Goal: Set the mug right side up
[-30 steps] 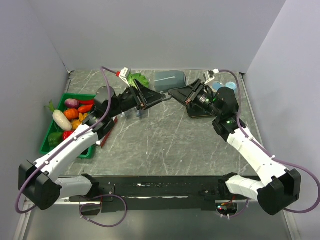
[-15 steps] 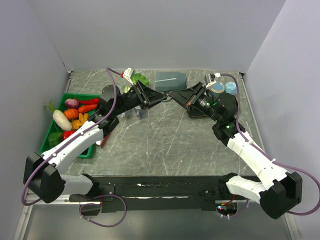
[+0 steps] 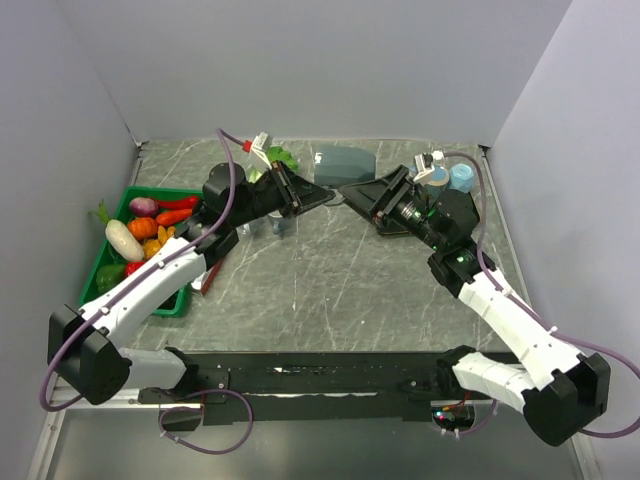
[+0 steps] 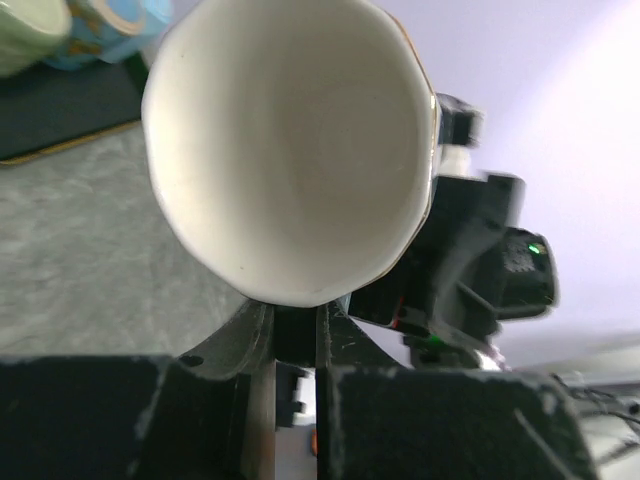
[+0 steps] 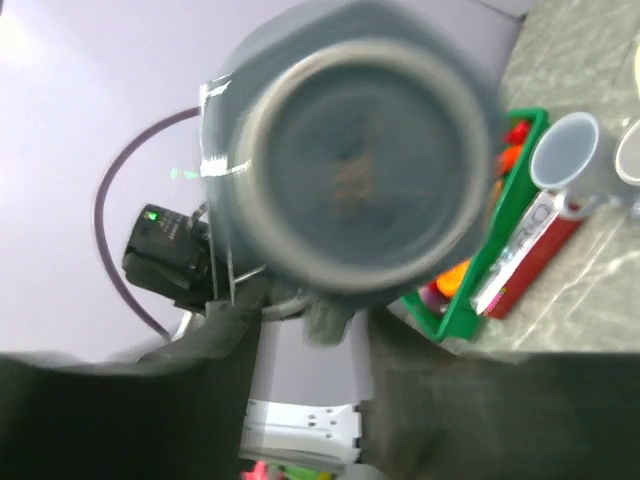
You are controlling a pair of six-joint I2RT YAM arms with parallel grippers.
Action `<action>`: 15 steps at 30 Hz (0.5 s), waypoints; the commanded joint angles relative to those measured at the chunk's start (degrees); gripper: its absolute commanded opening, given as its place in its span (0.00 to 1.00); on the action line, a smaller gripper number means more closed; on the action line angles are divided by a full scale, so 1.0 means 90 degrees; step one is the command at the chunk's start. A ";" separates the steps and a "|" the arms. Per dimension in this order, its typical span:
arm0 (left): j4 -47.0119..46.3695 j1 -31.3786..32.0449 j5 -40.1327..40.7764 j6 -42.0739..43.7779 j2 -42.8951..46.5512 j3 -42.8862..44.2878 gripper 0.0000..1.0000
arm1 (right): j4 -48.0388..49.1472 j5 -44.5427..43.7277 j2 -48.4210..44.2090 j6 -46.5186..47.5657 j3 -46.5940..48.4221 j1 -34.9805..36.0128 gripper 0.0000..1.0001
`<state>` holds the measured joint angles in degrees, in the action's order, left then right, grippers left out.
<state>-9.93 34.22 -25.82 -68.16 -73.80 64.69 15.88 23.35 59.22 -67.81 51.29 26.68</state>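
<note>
The blue-grey mug (image 3: 343, 162) is held up off the table between both arms, lying on its side. In the left wrist view its white inside (image 4: 290, 140) faces the camera, and my left gripper (image 4: 296, 322) is shut on the handle. The right wrist view shows the mug's round base (image 5: 355, 170), blurred, with a stub of handle (image 5: 330, 318) hanging below it. My right gripper (image 5: 310, 345) stands open, its fingers either side of that stub and apart from it. From above, the left gripper (image 3: 322, 197) and right gripper (image 3: 347, 190) almost meet tip to tip.
A green tray (image 3: 108, 265) of toy vegetables sits at the left, with a red box (image 5: 530, 250) and a grey cup (image 5: 575, 150) beside it. Several small cups (image 3: 461, 176) stand at the back right by a dark mat (image 4: 70, 110).
My left gripper has closed onto the mug's handle. My right gripper's fingers have spread apart off the mug. Both arms have shifted slightly.
</note>
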 commanded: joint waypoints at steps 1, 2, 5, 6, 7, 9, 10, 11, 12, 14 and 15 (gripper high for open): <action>0.0544 -0.0042 0.0778 0.1088 0.0085 0.0721 0.01 | -0.0426 -0.0309 -0.0349 0.0522 -0.0102 0.0083 0.83; 0.0818 -0.0042 0.0895 0.1195 0.0056 0.0820 0.01 | -0.0600 -0.0416 -0.0369 0.0581 -0.0142 0.0083 0.88; 0.1793 -0.0042 0.1452 0.1810 -0.0120 0.1191 0.01 | -0.1215 -0.0631 -0.0467 0.0854 -0.0191 0.0054 1.00; 0.1913 -0.0042 0.1579 0.2111 -0.0207 0.1211 0.01 | -0.1711 -0.0806 -0.0544 0.1068 -0.0152 0.0063 1.00; 0.2050 -0.0042 0.1822 0.2240 -0.0228 0.1240 0.01 | -0.1947 -0.0885 -0.0593 0.1166 -0.0142 0.0054 1.00; 0.2255 -0.0042 0.2009 0.2591 -0.0344 0.1221 0.01 | -0.2696 -0.1245 -0.0730 0.1429 -0.0093 0.0044 1.00; 0.2333 -0.0042 0.2194 0.2680 -0.0374 0.1221 0.01 | -0.2914 -0.1383 -0.0779 0.1518 -0.0064 0.0034 1.00; 0.2460 -0.0042 0.2292 0.2778 -0.0403 0.1221 0.01 | -0.3187 -0.1519 -0.0828 0.1596 0.0023 0.0024 1.00; 0.2510 -0.0042 0.2370 0.2914 -0.0481 0.1221 0.01 | -0.3683 -0.1714 -0.0915 0.1713 0.0092 0.0024 1.00; 0.2578 -0.0032 0.2575 0.3051 -0.0559 0.1211 0.01 | -0.4213 -0.2309 -0.1013 0.1821 0.0296 0.0034 1.00; 0.2646 -0.0023 0.2663 0.3168 -0.0666 0.1201 0.01 | -0.4448 -0.2515 -0.1033 0.1909 0.0365 0.0005 1.00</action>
<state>16.19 33.93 -7.25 -45.93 -79.20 72.23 -11.64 11.03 52.31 -55.53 50.02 27.11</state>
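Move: The mug lies on its side, handle already in the left fingers, its middle about 7 cm ahead of that hand, 3 cm to its right and level. Below is bare table, roughly 35 cm down and 10 cm ahead; the nearest set-down mug stands 11 cm ahead, 13 left, the lettuce 27 ahead, 16 left, both about 30 below. From the right hand, the mug's middle is some 6 cm ahead, 1 left. Down and forward, with some left, goes the left hand, sinking about 9 cm towards the bare table with the mug's handle still pinched; its fingers tip down some 30 degrees and swing counter-clockwise, raising the mug's mouth. The right fingers, already half open around the handle, open wide and come free as that hand drops and draws off right, tipping down. ##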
